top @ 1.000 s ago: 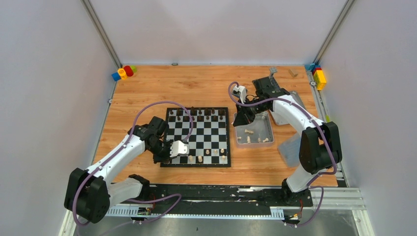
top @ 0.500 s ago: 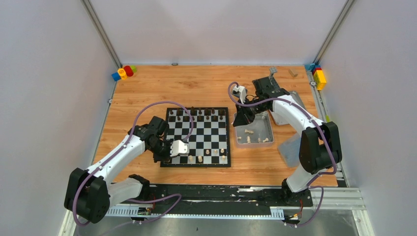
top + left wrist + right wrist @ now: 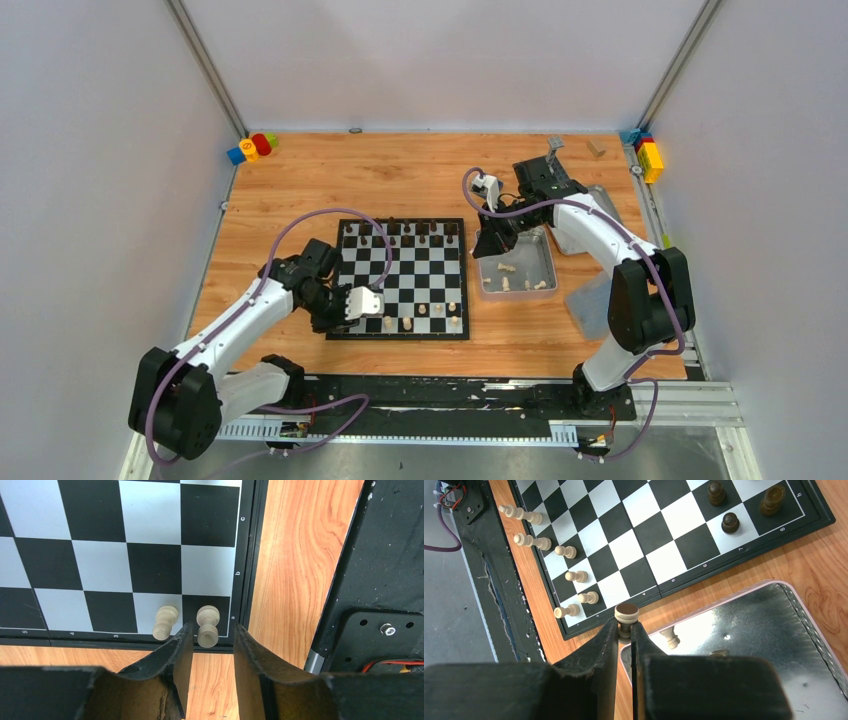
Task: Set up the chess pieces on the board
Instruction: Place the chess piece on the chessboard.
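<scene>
The board [image 3: 415,275] lies mid-table, with dark chess pieces [image 3: 400,232] along its far rows and cream ones [image 3: 420,322] on its near row. My left gripper [image 3: 372,303] is at the board's near left corner. In the left wrist view its jaws [image 3: 212,627] stand open around a cream piece [image 3: 207,625] upright on the corner square, with a gap on each side. A second cream piece [image 3: 164,622] stands one square over. My right gripper [image 3: 625,625] is shut on a cream piece [image 3: 626,614], held above the tin's rim [image 3: 644,645].
The silver tin [image 3: 535,255] right of the board holds a few cream pieces [image 3: 508,268]. Coloured bricks sit at the back left [image 3: 252,147] and back right [image 3: 648,155]. A clear lid [image 3: 590,305] lies near the right arm. A black rail [image 3: 450,392] runs along the near edge.
My left gripper's jaws have opened off the cream piece, which stays standing on the corner square. The right arm has barely moved, still gripping its piece.
</scene>
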Controlling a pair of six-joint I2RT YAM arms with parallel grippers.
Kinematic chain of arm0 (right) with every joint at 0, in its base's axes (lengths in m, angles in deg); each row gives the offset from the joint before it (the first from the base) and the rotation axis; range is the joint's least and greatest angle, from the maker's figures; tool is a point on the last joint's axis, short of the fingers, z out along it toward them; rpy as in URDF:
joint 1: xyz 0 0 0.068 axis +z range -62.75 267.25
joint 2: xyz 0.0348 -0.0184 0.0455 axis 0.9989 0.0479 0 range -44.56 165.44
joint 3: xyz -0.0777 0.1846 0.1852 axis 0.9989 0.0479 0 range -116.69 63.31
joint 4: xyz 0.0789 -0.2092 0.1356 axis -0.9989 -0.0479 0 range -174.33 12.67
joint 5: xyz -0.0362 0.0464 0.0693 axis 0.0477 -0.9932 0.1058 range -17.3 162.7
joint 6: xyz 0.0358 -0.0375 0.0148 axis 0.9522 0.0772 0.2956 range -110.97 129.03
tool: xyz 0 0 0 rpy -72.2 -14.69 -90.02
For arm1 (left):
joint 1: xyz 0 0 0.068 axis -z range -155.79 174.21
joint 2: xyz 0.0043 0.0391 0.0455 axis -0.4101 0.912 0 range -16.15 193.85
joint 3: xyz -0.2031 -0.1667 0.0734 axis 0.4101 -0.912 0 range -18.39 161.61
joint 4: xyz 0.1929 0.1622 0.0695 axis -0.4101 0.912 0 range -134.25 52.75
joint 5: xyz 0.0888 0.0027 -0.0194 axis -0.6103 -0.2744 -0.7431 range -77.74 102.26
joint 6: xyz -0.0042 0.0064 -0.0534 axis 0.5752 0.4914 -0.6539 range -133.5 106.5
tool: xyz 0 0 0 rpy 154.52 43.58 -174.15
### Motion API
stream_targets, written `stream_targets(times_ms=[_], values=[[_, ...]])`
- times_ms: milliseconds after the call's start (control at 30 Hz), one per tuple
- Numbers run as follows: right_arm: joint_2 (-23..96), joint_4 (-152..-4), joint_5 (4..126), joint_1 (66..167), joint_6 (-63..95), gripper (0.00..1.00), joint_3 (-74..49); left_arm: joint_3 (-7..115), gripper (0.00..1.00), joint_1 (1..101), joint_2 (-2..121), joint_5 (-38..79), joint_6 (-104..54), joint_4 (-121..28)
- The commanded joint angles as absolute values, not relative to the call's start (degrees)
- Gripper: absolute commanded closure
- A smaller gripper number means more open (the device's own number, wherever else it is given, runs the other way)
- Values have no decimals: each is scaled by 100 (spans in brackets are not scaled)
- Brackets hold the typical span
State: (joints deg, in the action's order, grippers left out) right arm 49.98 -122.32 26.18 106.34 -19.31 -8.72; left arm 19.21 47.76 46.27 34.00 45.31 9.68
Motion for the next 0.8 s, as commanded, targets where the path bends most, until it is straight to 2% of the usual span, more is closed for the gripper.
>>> stream_targets(times_ms=[0,267,367,500,767], values=[[5064,-12092,2575,10682,-1940,100,-883,1921,55,4796,4359,3465,4502,925],[5051,-12094,2601,10695,-1913,100,-897,2497,52,4794,4298,3338,4184,1113],[5015,-12086,2584,10738,-1867,100,-922,2905,48,4801,4337,3481,3954,1217],[4966,-12059,2654,10801,-1805,100,-946,3600,40,4794,4582,3842,3525,1214],[4703,-12165,3192,10928,-1884,100,-1041,4775,37,4795,5571,4903,2401,1030]])
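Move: About 28 cm to the left hand's right, 14 cm ahead and 8 cm above it is the white piece held ready by the right hand, right between that hand's fingers. The just-placed corner piece stands between the left fingertips, its middle about 2 cm below the left hand. A second white piece stands 3 cm beyond that corner piece; a taller white piece is roughly 10 cm to its right. Rising off the corner piece, slowly for the first centimetre and then fast, the left hand climbs about 10 cm while swinging some 6 cm forward and 5 cm right, towards the piece in the right hand. Its fingers, already loose, spread wider and tip roughly 15 degrees further to the right. The right hand keeps its pinch on its piece, nearly still. ##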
